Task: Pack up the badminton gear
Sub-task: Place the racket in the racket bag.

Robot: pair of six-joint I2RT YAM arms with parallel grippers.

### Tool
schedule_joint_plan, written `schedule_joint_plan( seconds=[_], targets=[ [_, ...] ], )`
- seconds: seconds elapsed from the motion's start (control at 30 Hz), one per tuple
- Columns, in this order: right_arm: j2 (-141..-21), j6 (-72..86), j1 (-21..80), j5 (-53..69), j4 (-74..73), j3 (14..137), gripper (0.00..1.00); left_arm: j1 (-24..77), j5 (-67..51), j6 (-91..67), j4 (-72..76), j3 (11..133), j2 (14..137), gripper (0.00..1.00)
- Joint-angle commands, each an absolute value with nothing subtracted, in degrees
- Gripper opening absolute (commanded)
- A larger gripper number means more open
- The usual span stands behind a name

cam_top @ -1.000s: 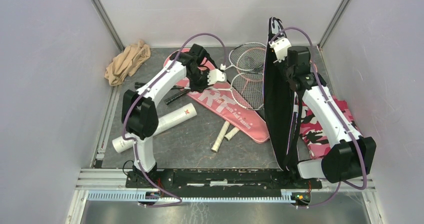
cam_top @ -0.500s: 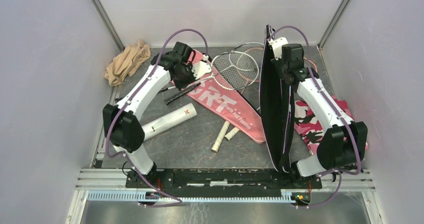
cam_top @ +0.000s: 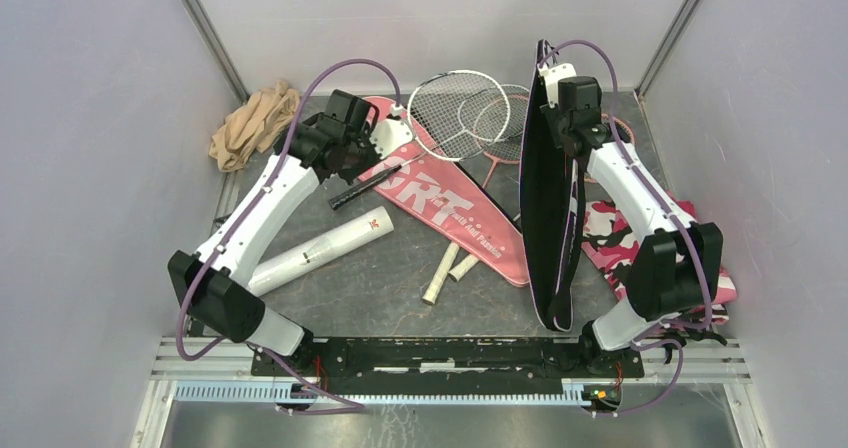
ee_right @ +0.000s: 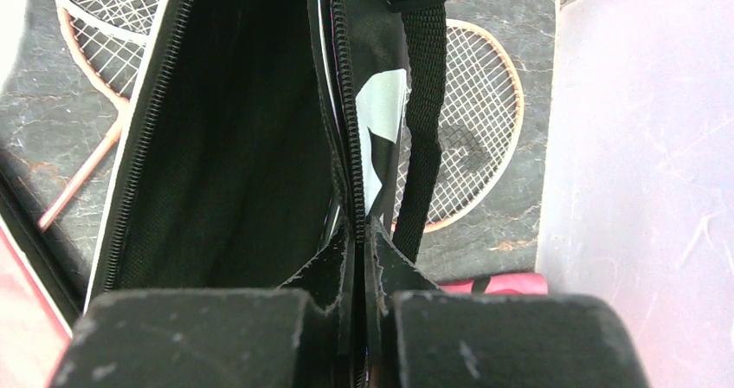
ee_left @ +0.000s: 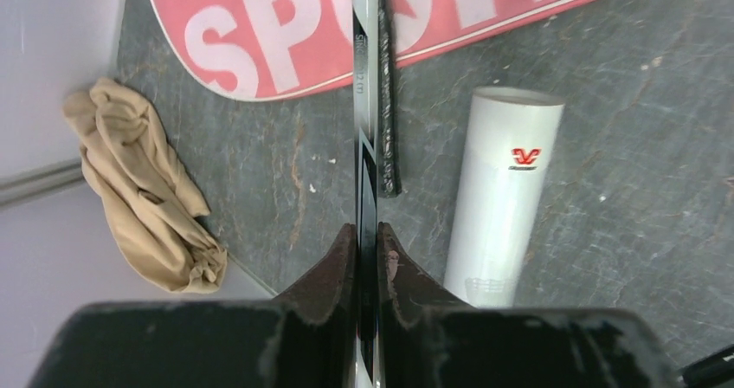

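Observation:
My left gripper (cam_top: pixel 388 140) (ee_left: pixel 365 235) is shut on the thin shaft of a white-framed racket (cam_top: pixel 458 108) (ee_left: pixel 361 102). The racket's head hangs over the back of the table, above the pink bag (cam_top: pixel 450 203) (ee_left: pixel 277 33) lettered SPORT. My right gripper (cam_top: pixel 560 90) (ee_right: pixel 359 235) is shut on the zipper edge of the black bag (cam_top: pixel 545 208) (ee_right: pixel 234 145), holding it upright with its mouth gaping. Pink-framed rackets (cam_top: pixel 502 118) (ee_right: pixel 472 128) lie beside and behind the black bag. A long white tube (cam_top: pixel 320 248) (ee_left: pixel 502 189) lies at the front left.
A beige cloth (cam_top: pixel 255 123) (ee_left: pixel 147 197) sits in the back left corner. Pink camouflage cloth (cam_top: pixel 640 238) lies under my right arm. Two white handles (cam_top: pixel 445 268) rest near the pink bag's front end, and a black grip (cam_top: pixel 352 196) lies by the tube. Walls close in on three sides.
My left arm has drawn back to the left, carrying the white-framed racket up and toward the back. The right arm has shifted the upright black bag slightly; both grips are unchanged.

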State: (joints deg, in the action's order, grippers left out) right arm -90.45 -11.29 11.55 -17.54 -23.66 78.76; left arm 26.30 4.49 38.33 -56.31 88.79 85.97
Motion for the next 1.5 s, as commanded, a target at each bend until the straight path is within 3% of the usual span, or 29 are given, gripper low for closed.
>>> schedule_joint_plan(
  seconds=[0.0, 0.37, 0.73, 1.13, 1.47],
  targets=[
    [-92.4, -8.3, 11.4, -16.1, -21.1, 83.2, 0.0, 30.6, 4.7, 33.7, -53.6, 87.8, 82.5, 0.02],
    [-95.8, -5.6, 11.5, -12.7, -21.9, 85.1, 0.0, 37.4, 8.1, 29.0, -53.3, 86.3, 83.8, 0.02],
    [-95.0, -3.0, 11.5, -8.3, -21.3, 83.9, 0.0, 44.3, 15.8, 23.5, -51.6, 92.1, 95.5, 0.02],
    [-96.6, 2.3, 11.5, -1.5, -19.9, 81.1, 0.0, 44.7, 0.4, 3.6, -44.6, 106.4, 110.8, 0.02],
    [-98.4, 4.5, 11.3, 2.0, -18.3, 80.5, 0.0, 44.6, -7.1, -17.0, -29.8, 107.8, 115.8, 0.02]
  ],
)
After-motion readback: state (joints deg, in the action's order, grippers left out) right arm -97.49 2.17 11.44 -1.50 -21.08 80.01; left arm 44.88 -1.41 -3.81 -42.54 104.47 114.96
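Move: Across to the right is the left hand's goal: the open mouth of the black racket bag, about 37 cm right, 3 cm back and 12 cm below. The pink bag lies some 17 cm right, 4 cm back and 22 cm below; the loose white racket's head is about 29 cm right and 15 cm ahead, equally low. From the right hand, which holds a rim, the mouth lies about 5 cm left, 15 cm back and 12 cm below. Sweeping right towards the bag, the left hand keeps its pinch on the racket shaft, first drawing back slightly, then coming forward and down, some 23 cm across in all; late on it rolls left side down and its fingers tip steeper. The right hand still grips the rim, easing left towards the racket and down, rolling left side up about 20 degrees. ##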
